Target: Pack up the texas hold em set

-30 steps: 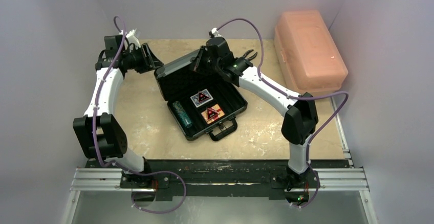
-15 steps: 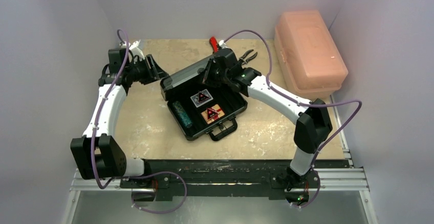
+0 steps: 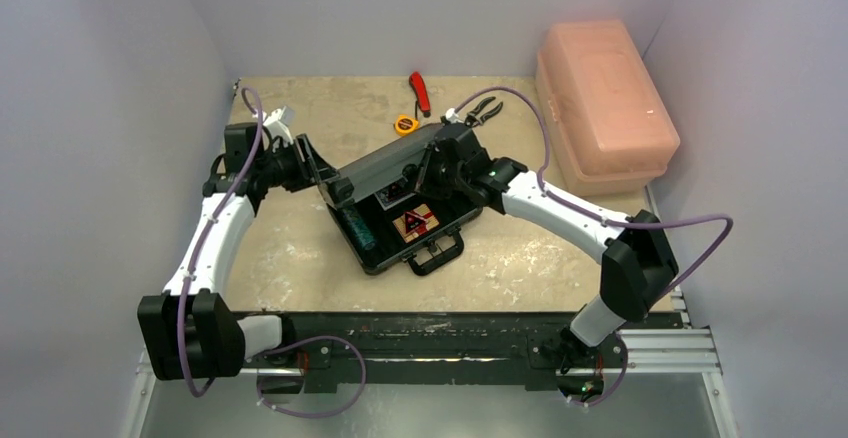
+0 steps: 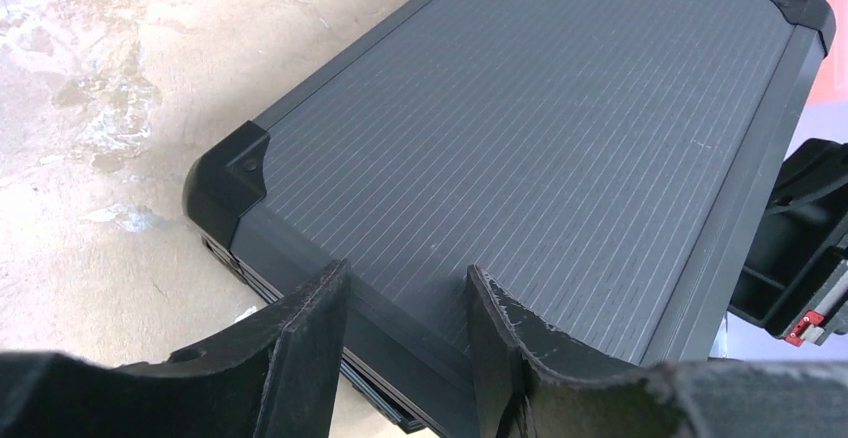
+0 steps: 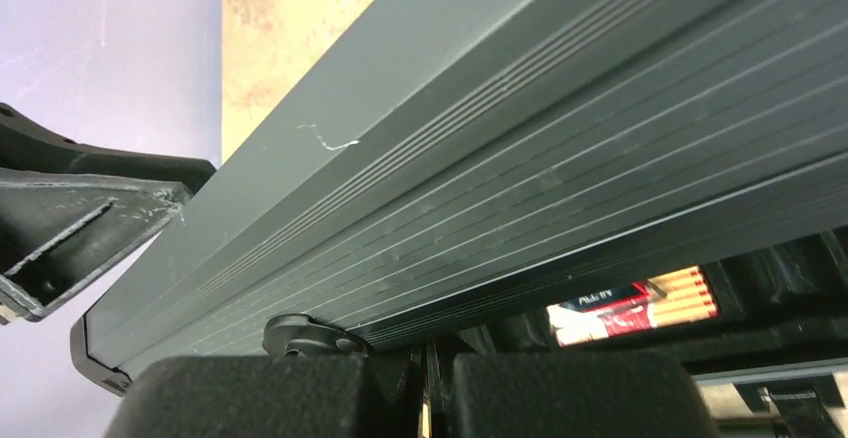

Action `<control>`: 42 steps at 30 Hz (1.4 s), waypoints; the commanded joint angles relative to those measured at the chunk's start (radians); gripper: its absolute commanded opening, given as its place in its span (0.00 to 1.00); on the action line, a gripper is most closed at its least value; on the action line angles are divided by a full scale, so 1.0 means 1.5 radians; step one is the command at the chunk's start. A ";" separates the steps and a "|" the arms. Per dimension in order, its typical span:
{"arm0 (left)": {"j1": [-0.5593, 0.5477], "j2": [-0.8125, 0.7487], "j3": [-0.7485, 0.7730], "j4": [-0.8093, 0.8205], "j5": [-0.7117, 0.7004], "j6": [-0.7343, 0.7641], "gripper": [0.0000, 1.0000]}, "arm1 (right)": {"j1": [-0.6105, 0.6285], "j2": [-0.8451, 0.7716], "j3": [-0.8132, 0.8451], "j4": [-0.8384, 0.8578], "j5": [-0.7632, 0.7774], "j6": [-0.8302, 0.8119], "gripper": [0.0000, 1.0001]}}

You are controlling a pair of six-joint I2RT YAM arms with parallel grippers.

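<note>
The black briefcase (image 3: 440,236) lies open in the middle of the table, and its ribbed lid (image 3: 385,163) tilts forward, partly lowered over the base. Inside I see a teal chip roll (image 3: 356,226) and an orange-red card deck (image 3: 414,222) with a red-black triangle on it. My left gripper (image 3: 318,163) is open behind the lid's left end, and its fingertips (image 4: 325,298) rest against the lid's outer face (image 4: 540,108). My right gripper (image 3: 425,168) is shut and pressed against the lid's free edge (image 5: 520,138), next to a latch (image 5: 300,336). The deck (image 5: 635,303) shows under that edge.
A large pink plastic box (image 3: 603,98) stands at the back right. Behind the case lie a red-handled tool (image 3: 419,91), a small yellow ring-shaped item (image 3: 404,124) and black pliers (image 3: 484,110). The case handle (image 3: 436,256) points toward the near edge.
The lid has swung forward from upright to partly lowered over the base. Both grippers moved toward me with it. The yellow item behind the case came into view.
</note>
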 commanded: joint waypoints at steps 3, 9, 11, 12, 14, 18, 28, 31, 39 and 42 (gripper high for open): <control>-0.020 -0.036 -0.055 -0.048 0.008 0.003 0.45 | -0.005 -0.051 -0.051 0.060 0.047 0.015 0.00; -0.023 -0.047 -0.065 -0.054 -0.004 0.006 0.45 | -0.004 -0.074 -0.105 0.066 0.052 0.022 0.00; -0.023 -0.047 -0.065 -0.054 -0.005 0.007 0.45 | -0.005 -0.082 -0.121 0.066 0.054 0.022 0.00; -0.023 -0.047 -0.065 -0.054 -0.006 0.007 0.45 | -0.005 -0.087 -0.129 0.066 0.057 0.023 0.00; -0.024 -0.047 -0.064 -0.054 -0.008 0.007 0.45 | -0.004 -0.099 -0.145 0.063 0.065 0.023 0.00; -0.024 -0.049 -0.061 -0.061 -0.013 0.011 0.45 | -0.004 -0.128 -0.178 0.048 0.086 0.020 0.00; -0.026 -0.052 -0.033 -0.080 -0.018 0.019 0.45 | -0.004 -0.233 -0.309 0.011 0.169 -0.004 0.00; -0.033 -0.050 -0.018 -0.089 -0.030 0.023 0.43 | -0.004 -0.263 -0.342 0.004 0.190 -0.015 0.03; -0.159 -0.027 0.065 -0.143 -0.116 0.053 0.43 | -0.004 -0.343 -0.436 0.054 0.168 -0.053 0.24; -0.201 -0.013 0.092 -0.148 -0.138 0.060 0.43 | -0.005 -0.366 -0.460 0.079 0.145 -0.060 0.31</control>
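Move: Both hands are at the black case's half-lowered lid. Its middle lies some 6 cm ahead, 13 cm right of and 6 cm below the left hand, with the lid's near-left corner only 3 cm right, 2 cm back and 2 cm below. From the right hand the lid's middle is about 7 cm ahead, 5 cm left and 6 cm below; the red card deck lies 2 cm back and 15 cm below, the handle 8 cm back, 4 cm right and 15 cm below. Half-open left fingers, already at the outside of the lid near its corner, follow the closing lid about 5 cm back and 3 cm down, tipping slightly downward, then lift and swing right above the lid, clear of it. The right hand's closed fingers leave the lid's free edge, travelling about 14 cm right, 9 cm down and 8 cm back past the handle side, opening about a quarter near the end. ##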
